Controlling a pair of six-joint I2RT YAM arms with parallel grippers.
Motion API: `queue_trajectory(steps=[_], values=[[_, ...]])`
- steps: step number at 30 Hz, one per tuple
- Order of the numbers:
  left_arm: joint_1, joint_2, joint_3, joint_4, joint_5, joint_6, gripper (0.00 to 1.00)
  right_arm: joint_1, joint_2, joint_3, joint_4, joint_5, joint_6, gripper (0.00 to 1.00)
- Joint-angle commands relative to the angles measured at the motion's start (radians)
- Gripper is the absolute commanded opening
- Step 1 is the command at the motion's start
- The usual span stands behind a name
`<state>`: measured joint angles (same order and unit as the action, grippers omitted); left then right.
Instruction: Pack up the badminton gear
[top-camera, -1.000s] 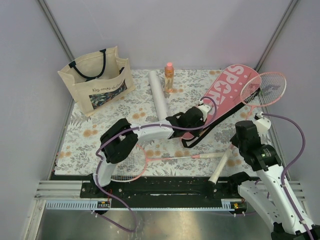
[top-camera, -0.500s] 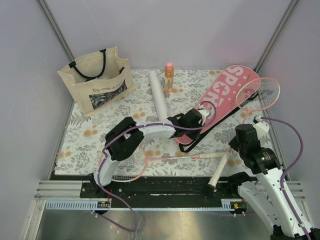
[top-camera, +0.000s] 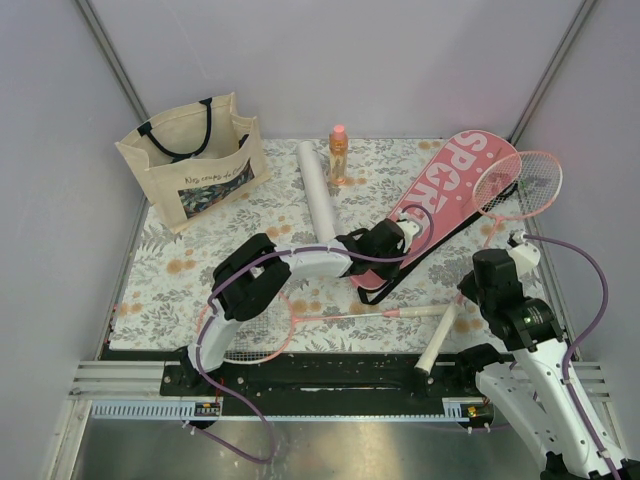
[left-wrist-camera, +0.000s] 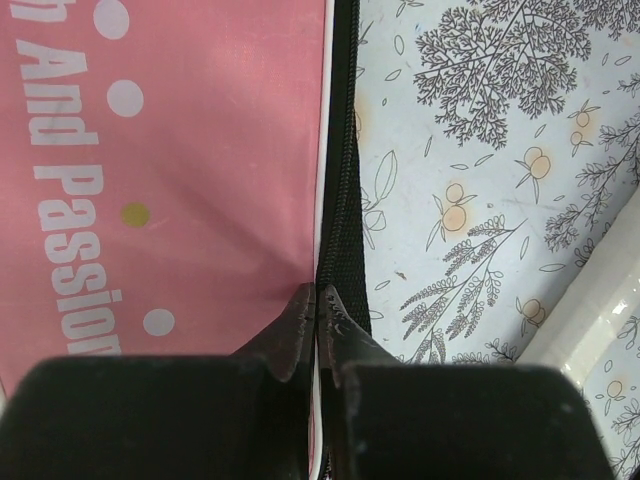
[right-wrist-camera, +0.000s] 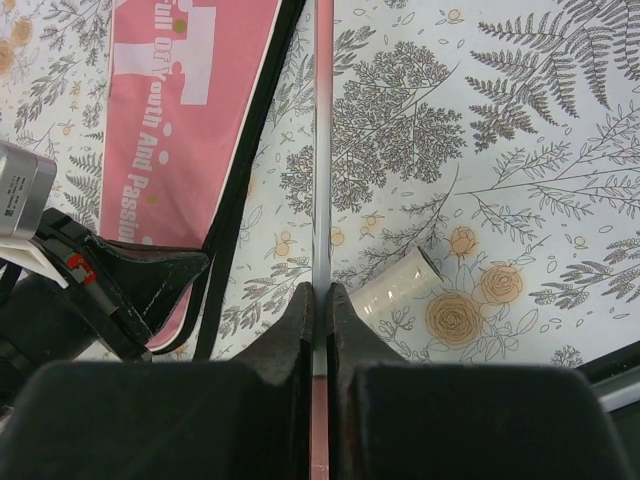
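The pink cover (top-camera: 452, 195) lettered "SPORT" lies slanted at the back right, and its pink face fills the left of the left wrist view (left-wrist-camera: 180, 180). My left gripper (top-camera: 403, 233) (left-wrist-camera: 318, 296) is shut on the cover's black-zippered edge. My right gripper (top-camera: 509, 241) (right-wrist-camera: 322, 292) is shut on the thin shaft (right-wrist-camera: 322, 150) of a pink-framed racket. That racket's head (top-camera: 520, 185) hangs beside the cover's top. A second racket (top-camera: 250, 328) lies flat near the front edge, and its white handle end (right-wrist-camera: 400, 285) shows next to my right fingers. The long white tube (top-camera: 319, 187) lies at the back middle.
A beige tote bag (top-camera: 193, 160) with black straps stands at the back left. An orange bottle (top-camera: 339, 155) with a pink cap stands beside the tube's far end. The flowered mat (top-camera: 180, 280) covers the table, and grey walls close in on both sides.
The cover's lower end has slid a little left with my left gripper. The held racket's head has dropped left, towards the cover. Over the last half second almost nothing moved.
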<state>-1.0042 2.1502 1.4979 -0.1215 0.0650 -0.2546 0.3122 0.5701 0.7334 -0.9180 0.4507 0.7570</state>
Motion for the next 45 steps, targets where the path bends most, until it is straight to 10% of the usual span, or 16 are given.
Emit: queue_trajectory(steps=[1, 45], values=[[-0.002, -0.047, -0.013, 0.034, -0.021, 0.008, 0.00, -0.005, -0.001, 0.011, 0.071, 0.002, 0.007, 0.00], [0.029, -0.239, -0.019, 0.114, 0.018, -0.181, 0.00, -0.056, 0.123, -0.198, 0.255, -0.018, 0.088, 0.00]])
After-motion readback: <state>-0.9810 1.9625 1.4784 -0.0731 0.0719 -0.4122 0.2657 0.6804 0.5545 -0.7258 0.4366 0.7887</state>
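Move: The left hand already pinches the loose right edge of the pink racket bag at its mouth, with the other racket's white grip on the table some 10 cm back of this hand, 4 cm to its right and 2 cm lower. From the right hand, which holds a racket by the shaft, that bag edge lies about 12 cm ahead, 9 cm to the left and 13 cm below; the loose racket's grip is roughly 4 cm ahead, 4 cm left and 14 cm down. The left hand keeps its pinch on the bag's edge and raises it, first by barely a centimetre and then, after a brief stop, swiftly to about 10 cm, rolling some 15 degrees so that its left side drops. Meanwhile the right hand keeps hold of the racket's shaft, all but waits at first, then sinks about 6 cm towards the level of the bag with a slight reach forward, its fingers tipping down about 5 degrees. ##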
